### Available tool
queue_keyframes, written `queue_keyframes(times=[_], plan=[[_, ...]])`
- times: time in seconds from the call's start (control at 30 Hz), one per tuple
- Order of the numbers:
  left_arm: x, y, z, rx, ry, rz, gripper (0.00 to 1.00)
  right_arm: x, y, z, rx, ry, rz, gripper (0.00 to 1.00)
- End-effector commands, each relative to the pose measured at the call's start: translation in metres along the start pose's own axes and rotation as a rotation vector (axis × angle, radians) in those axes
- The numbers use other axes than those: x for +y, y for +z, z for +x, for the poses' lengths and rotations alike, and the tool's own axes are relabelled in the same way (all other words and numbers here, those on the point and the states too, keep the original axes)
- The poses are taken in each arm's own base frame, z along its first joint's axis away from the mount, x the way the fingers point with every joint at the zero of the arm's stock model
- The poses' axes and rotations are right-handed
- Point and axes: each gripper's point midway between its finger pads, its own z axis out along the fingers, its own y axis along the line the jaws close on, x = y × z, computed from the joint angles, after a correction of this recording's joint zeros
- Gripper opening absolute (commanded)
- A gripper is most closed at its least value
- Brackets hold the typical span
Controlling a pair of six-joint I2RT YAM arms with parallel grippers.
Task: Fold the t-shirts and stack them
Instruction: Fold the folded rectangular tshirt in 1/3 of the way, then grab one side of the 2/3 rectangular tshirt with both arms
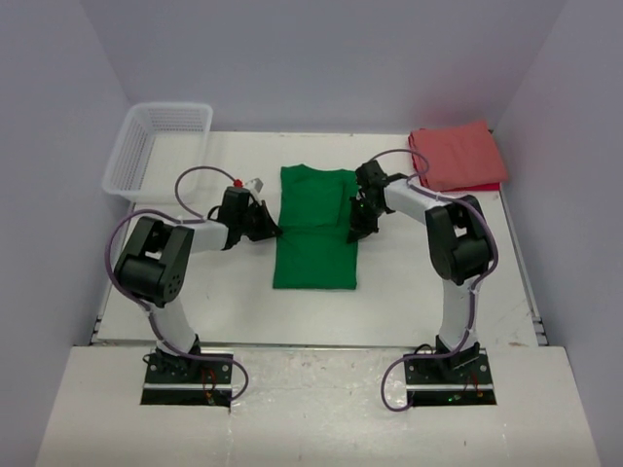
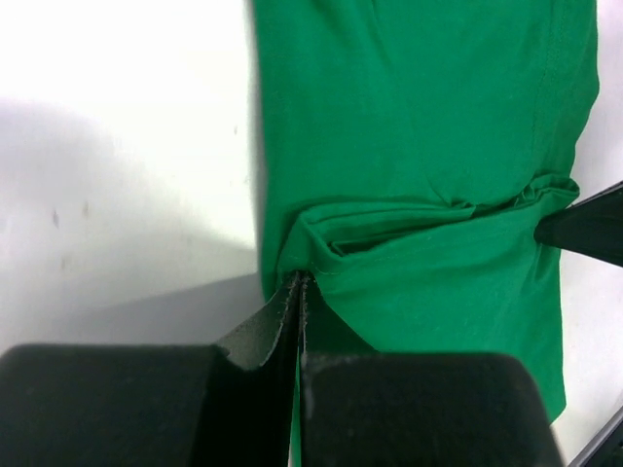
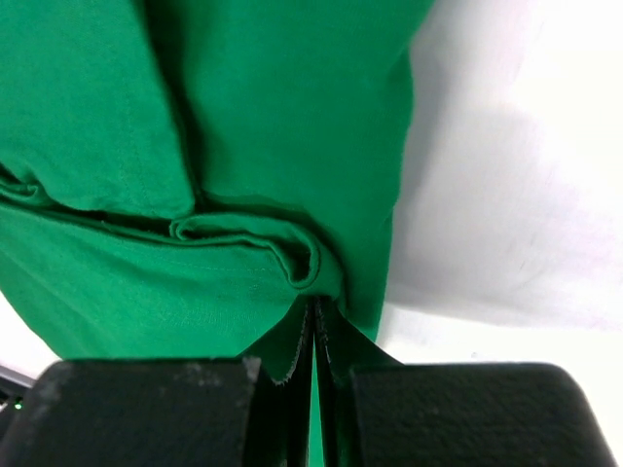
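Note:
A bright green t-shirt point(image 1: 315, 226) lies as a long narrow strip in the middle of the table. My left gripper point(image 1: 275, 233) is shut on its left edge, where the cloth point(image 2: 428, 126) bunches into a fold at my fingertips point(image 2: 292, 292). On the opposite edge my right gripper point(image 1: 354, 233) is shut on the green cloth point(image 3: 273, 88), a rolled fold sitting just past its tips. The right gripper's dark tip shows at the right of the left wrist view. A salmon-red t-shirt point(image 1: 457, 155) lies folded at the back right corner.
A white plastic mesh basket point(image 1: 156, 148) stands at the back left corner. The white table point(image 1: 419, 282) ends in grey walls on three sides. Purple cables loop over both arms.

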Motion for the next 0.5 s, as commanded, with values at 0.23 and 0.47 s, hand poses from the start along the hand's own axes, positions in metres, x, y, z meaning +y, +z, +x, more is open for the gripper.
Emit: queue_keyframes(times=[0.23, 0.47], plan=[[0.019, -0.047, 0.064, 0.056, 0.012, -0.107, 0.00, -0.020, -0.006, 0.054, -0.084, -0.089, 0.032, 0.05], [-0.016, -0.091, 0.046, -0.086, 0.106, -0.109, 0.00, 0.003, -0.061, 0.065, -0.239, -0.159, -0.018, 0.24]])
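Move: The folded t-shirt's raised flap lies under both shut hands: its left corner right at the left fingertips, its right corner right at the right fingertips, each about 1 cm below the hand point. From the left hand, the middle of the shirt's near edge is some 15 cm back and 9 cm right, and the middle of its far edge is about 20 cm ahead and 10 cm right. Both hands drag the t-shirt back some 8 cm, then lift about 1.5 cm, left still shut, right part-opening. ##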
